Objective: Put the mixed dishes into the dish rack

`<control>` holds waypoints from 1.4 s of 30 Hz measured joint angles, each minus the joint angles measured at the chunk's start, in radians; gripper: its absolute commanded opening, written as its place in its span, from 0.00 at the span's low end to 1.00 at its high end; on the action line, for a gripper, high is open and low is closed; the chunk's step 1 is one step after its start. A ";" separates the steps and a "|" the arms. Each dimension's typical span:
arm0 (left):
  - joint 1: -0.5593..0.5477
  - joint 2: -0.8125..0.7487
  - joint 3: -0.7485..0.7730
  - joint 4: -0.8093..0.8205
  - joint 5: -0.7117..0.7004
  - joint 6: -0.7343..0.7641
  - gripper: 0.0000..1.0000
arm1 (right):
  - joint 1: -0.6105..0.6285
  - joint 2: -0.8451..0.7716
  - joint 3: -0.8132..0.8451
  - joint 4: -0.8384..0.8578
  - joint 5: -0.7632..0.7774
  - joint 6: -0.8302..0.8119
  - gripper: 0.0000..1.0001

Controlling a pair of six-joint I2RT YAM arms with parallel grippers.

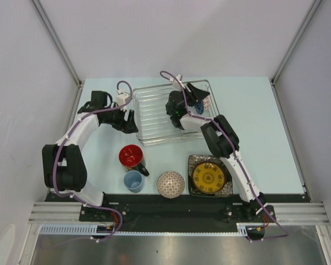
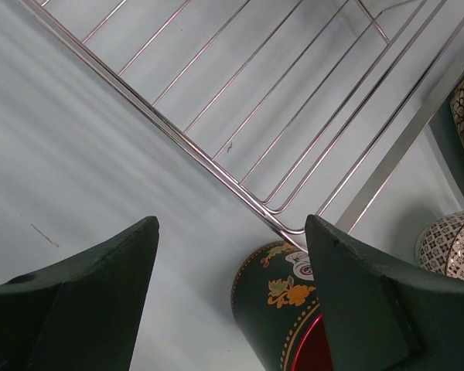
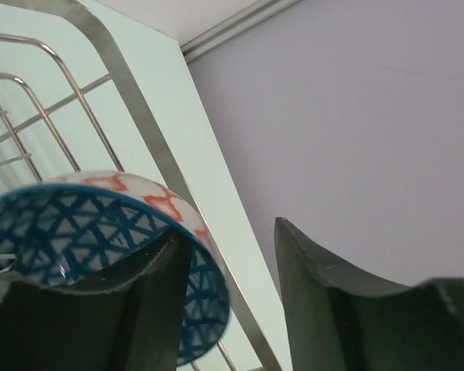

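The silver wire dish rack (image 1: pixel 149 118) stands at the back middle of the table. My right gripper (image 1: pixel 197 99) hovers over its back right corner at the blue-patterned bowl (image 1: pixel 202 103). In the right wrist view the gripper (image 3: pixel 230 228) is open: one finger is inside the bowl (image 3: pixel 77 224) and the other stands apart from its rim. My left gripper (image 1: pixel 131 122) is open and empty by the rack's left edge. The red-inside dark mug (image 1: pixel 132 156), light-blue cup (image 1: pixel 133 180), pinkish-beige bowl (image 1: pixel 170 184) and yellow plate (image 1: pixel 208 176) on the dark square plate (image 1: pixel 194 163) sit at the front.
In the left wrist view the open gripper (image 2: pixel 230 224) looks down on the rack's corner wire (image 2: pixel 178 133), the mug (image 2: pixel 282 309) and the pinkish bowl (image 2: pixel 452 243). Grey walls enclose the table. The rack's rail (image 3: pixel 139 116) runs beside the blue bowl.
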 measured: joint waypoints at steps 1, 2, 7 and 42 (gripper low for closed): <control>0.000 -0.002 -0.002 0.000 0.000 0.000 0.82 | 0.003 0.000 0.000 0.000 0.000 -0.002 0.59; 0.000 -0.003 -0.003 0.000 0.000 -0.002 0.82 | 0.005 0.000 0.000 0.002 0.000 -0.003 0.61; 0.000 -0.003 -0.005 0.002 0.004 -0.007 0.81 | 0.009 -0.003 0.000 0.000 -0.002 0.000 0.76; 0.008 0.032 0.087 0.021 -0.019 -0.050 0.79 | 0.231 -0.950 0.079 -2.010 -0.845 1.685 0.99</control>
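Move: The right hand's fingers are at the upright blue bowl's rim in the rack; the bowl's middle lies about 5 cm back and 5 below. The yellow plate on its square dish is some 35 cm back, 2 to the right and 16 below. The patterned bowl lies about 38 cm back and 9 left; the rack's middle is 7 back, 9 left, 12 below. From the left hand, the yellow plate lies about 19 cm back, 27 right, 12 below. Staying almost still at first, the right hand opens its half-open fingers wide to clear the blue bowl, then sweeps quickly up about 35 cm and back, drifting left, before dropping some 13 cm while still drawing back, 20 cm in all. Its wrist turns roughly 70 degrees, from level and forward-right to forward and down. Late on, the empty left hand eases forward and up about 3 cm beside the rack. ##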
